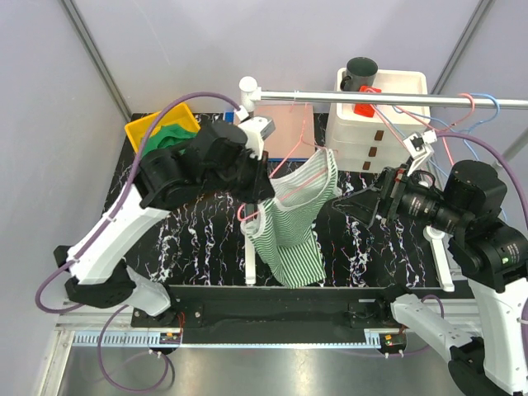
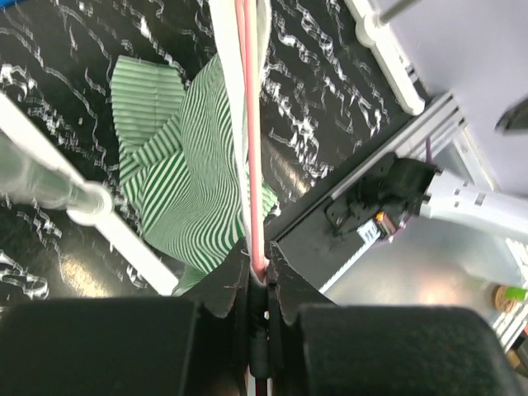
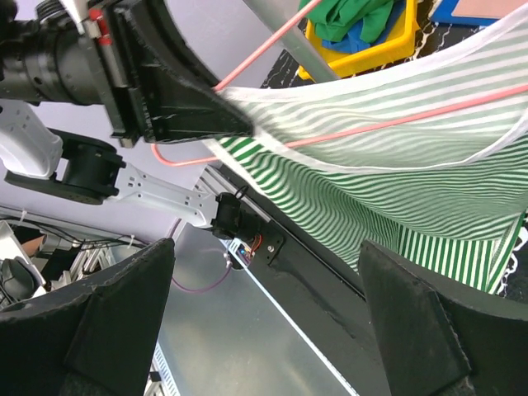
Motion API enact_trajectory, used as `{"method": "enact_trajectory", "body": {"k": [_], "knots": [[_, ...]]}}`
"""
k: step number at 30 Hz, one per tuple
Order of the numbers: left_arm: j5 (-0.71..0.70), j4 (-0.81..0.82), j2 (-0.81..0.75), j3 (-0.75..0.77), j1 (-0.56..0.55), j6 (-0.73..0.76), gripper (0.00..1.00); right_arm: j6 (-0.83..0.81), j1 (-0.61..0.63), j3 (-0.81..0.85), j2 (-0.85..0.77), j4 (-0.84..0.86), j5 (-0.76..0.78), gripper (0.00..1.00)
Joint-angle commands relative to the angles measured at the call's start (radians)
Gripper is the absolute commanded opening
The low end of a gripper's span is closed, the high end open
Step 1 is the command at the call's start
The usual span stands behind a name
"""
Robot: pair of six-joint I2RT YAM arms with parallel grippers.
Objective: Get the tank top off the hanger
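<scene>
A green-and-white striped tank top (image 1: 293, 219) hangs on a pink wire hanger (image 1: 247, 216), whose hook goes up to the metal rod (image 1: 371, 97). My left gripper (image 1: 257, 200) is at the hanger's left end, shut on the pink wire. The left wrist view shows that wire (image 2: 252, 124) pinched between the jaws of the left gripper (image 2: 258, 276), with the tank top (image 2: 181, 165) below. My right gripper (image 1: 342, 203) is open just right of the garment and holds nothing. In the right wrist view, the right gripper (image 3: 268, 247) faces the tank top (image 3: 396, 173) and hanger (image 3: 371, 128).
A white rack post (image 1: 249, 247) stands under the hanger's left end. Spare pink and blue hangers (image 1: 478, 103) hang at the rod's right. A white drawer unit (image 1: 379, 124) with a black cup (image 1: 360, 73) stands behind. A yellow bin (image 1: 157, 130) of cloths sits back left.
</scene>
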Motion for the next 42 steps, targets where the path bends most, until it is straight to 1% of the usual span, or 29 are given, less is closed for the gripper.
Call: {"method": "enact_trajectory", "body": {"k": [1, 4, 7, 8, 11, 13, 15, 22, 27, 29, 34, 36, 37, 40, 42], "knots": [[0.041, 0.034, -0.138, -0.051, 0.007, 0.042, 0.00, -0.042, -0.002, -0.002, 0.003, -0.001, 0.028, 1.00], [0.100, 0.039, -0.204, -0.099, 0.016, 0.079, 0.00, -0.082, -0.002, -0.001, 0.018, -0.005, 0.028, 1.00], [0.209, 0.058, -0.249, -0.126, 0.022, 0.113, 0.00, -0.155, -0.002, 0.027, 0.061, -0.031, 0.037, 1.00], [0.267, 0.078, -0.272, -0.143, 0.022, 0.119, 0.00, -0.174, -0.002, 0.047, 0.077, -0.049, 0.040, 1.00], [0.356, 0.111, -0.319, -0.194, 0.022, 0.131, 0.00, -0.234, -0.002, 0.074, 0.110, -0.071, 0.050, 1.00], [0.386, 0.124, -0.339, -0.231, 0.025, 0.141, 0.00, -0.269, -0.002, 0.080, 0.106, -0.073, 0.068, 1.00], [0.427, 0.125, -0.342, -0.229, 0.037, 0.144, 0.00, -0.291, -0.002, 0.087, 0.091, -0.074, 0.074, 1.00], [0.590, 0.161, -0.336, -0.239, 0.045, 0.144, 0.00, -0.372, -0.002, 0.035, 0.055, -0.088, -0.032, 0.99], [0.650, 0.253, -0.335, -0.258, 0.051, 0.139, 0.00, -0.413, -0.001, -0.021, 0.026, -0.090, -0.082, 0.98], [0.688, 0.264, -0.313, -0.245, 0.054, 0.148, 0.00, -0.418, -0.002, -0.036, 0.006, -0.077, -0.066, 0.98], [0.711, 0.267, -0.295, -0.243, 0.065, 0.168, 0.00, -0.407, -0.002, -0.084, -0.001, -0.062, -0.067, 0.96], [0.714, 0.269, -0.287, -0.234, 0.073, 0.174, 0.00, -0.403, -0.002, -0.108, -0.008, -0.060, -0.073, 0.94], [0.713, 0.270, -0.286, -0.228, 0.077, 0.177, 0.00, -0.403, -0.002, -0.114, -0.009, -0.057, -0.073, 0.91], [0.682, 0.269, -0.273, -0.196, 0.097, 0.188, 0.00, -0.391, -0.002, -0.124, -0.012, -0.050, -0.076, 0.80], [0.658, 0.272, -0.258, -0.159, 0.107, 0.182, 0.00, -0.388, -0.002, -0.130, -0.023, -0.044, -0.064, 0.69]]}}
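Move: The left hand still grips the left end of the pink hanger together with the tank top; the hook on the rail is about 13 cm ahead of it, 7 cm to its right and 17 cm above. The tank top's right shoulder lies about 9 cm ahead of the left hand, 16 cm to its right and 8 cm higher. From the open right hand that shoulder is roughly 10 cm ahead, 4 cm left and 5 cm up, with the empty hangers some 10 cm ahead, 22 cm right and 5 cm up. The left hand keeps its pinch on hanger and cloth and draws back about 10 cm, rising some 4 cm and swinging out left before easing back right, while it turns about 30 degrees clockwise and rolls its left side down, bringing the hanger away from the rail and its right end round to the right hand. The right hand reaches a few centimetres forward and comes back, rolls its left side down and sinks about 6 cm over the tank top's right shoulder, its fingers starting to close around the cloth and bar at the very end. ##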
